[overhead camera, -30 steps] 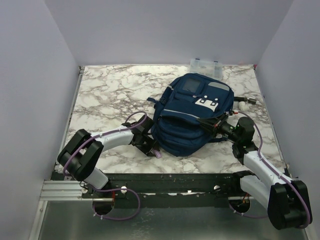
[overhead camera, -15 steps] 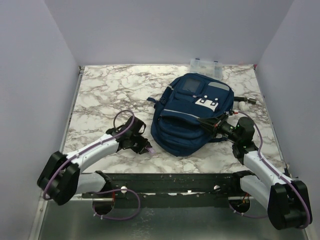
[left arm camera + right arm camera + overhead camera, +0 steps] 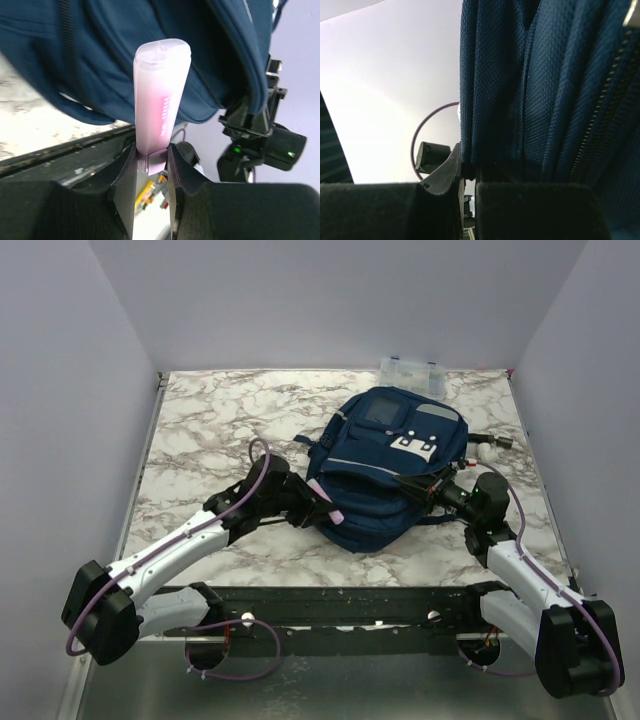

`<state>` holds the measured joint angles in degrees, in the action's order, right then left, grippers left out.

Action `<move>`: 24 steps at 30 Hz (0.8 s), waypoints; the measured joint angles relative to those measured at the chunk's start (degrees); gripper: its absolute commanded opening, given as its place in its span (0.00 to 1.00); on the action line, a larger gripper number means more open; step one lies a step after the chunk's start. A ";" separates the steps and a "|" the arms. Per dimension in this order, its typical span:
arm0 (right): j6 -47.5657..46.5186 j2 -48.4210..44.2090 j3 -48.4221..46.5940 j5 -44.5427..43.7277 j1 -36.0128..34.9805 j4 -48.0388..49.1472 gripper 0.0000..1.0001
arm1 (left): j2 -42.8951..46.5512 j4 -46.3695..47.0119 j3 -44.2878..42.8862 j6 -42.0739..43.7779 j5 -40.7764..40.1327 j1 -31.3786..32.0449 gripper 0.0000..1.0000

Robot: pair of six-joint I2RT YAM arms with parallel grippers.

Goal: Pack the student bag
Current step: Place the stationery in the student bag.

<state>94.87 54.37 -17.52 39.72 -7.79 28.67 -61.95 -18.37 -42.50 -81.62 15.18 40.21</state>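
The student bag (image 3: 385, 475), navy blue with a white patch, lies on the marble table, its front pocket gaping towards the arms. My left gripper (image 3: 325, 508) is shut on a translucent pink marker (image 3: 336, 513) and holds it at the bag's front left edge. In the left wrist view the pink marker (image 3: 160, 100) stands up from the left gripper (image 3: 151, 156), with the bag (image 3: 115, 45) close behind it. My right gripper (image 3: 435, 490) is shut on the bag's fabric at its right side. The right wrist view shows blue cloth (image 3: 545, 90) pinched in the right gripper (image 3: 468, 170).
A clear plastic compartment box (image 3: 410, 370) sits at the table's back edge behind the bag. A small white and dark object (image 3: 492, 446) lies right of the bag. Pale walls close in on three sides of the table (image 3: 210, 430).
My left arm swung up from the table near the front edge and moved right, carrying the pink marker to the bag's front left edge. The right arm and the bag stayed still.
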 measured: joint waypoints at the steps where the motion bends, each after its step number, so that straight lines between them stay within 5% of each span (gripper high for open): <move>1: 0.02 0.00 0.00 -0.02 0.00 0.00 0.00 | -0.96 0.81 -0.63 -0.50 0.59 0.35 0.24; 14: 0.35 -0.17 -0.24 -0.02 0.00 -0.11 0.01 | -17.88 12.74 -12.26 -12.07 8.96 2.86 0.23; 24: 1.20 -0.63 -0.48 -0.04 0.00 -0.48 0.01 | -11.19 15.08 -4.74 -19.71 5.86 3.80 0.24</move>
<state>96.07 53.74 -18.00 39.68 -7.79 28.18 -73.14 -3.29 -47.24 -101.34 21.04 44.01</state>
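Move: The left hand already holds the pink stationery tube, and the student bag's open mouth lies about 11 cm to its right, some 5 cm ahead and 6 cm lower. The right fingers on the mouth's rim are 18 cm to its right, 6 cm ahead and about level; the bag's white patch is roughly 20 cm right, 16 cm ahead and 6 cm below. From the right hand, the mouth lies some 7 cm left, 1 cm back and 8 cm below. Keeping its pinch on the end of the pink tube, the left hand sweeps about 8 cm to the right, rising 4 to 5 cm and edging forward across the bag's near left part beside the mouth, then eases back a couple of centimetres left and a little nearer the base. On the way the wrist turns some 20 degrees so the fingers point more to the right and less steeply down, while the right hand stays put and keeps the bag's rim pinched. ##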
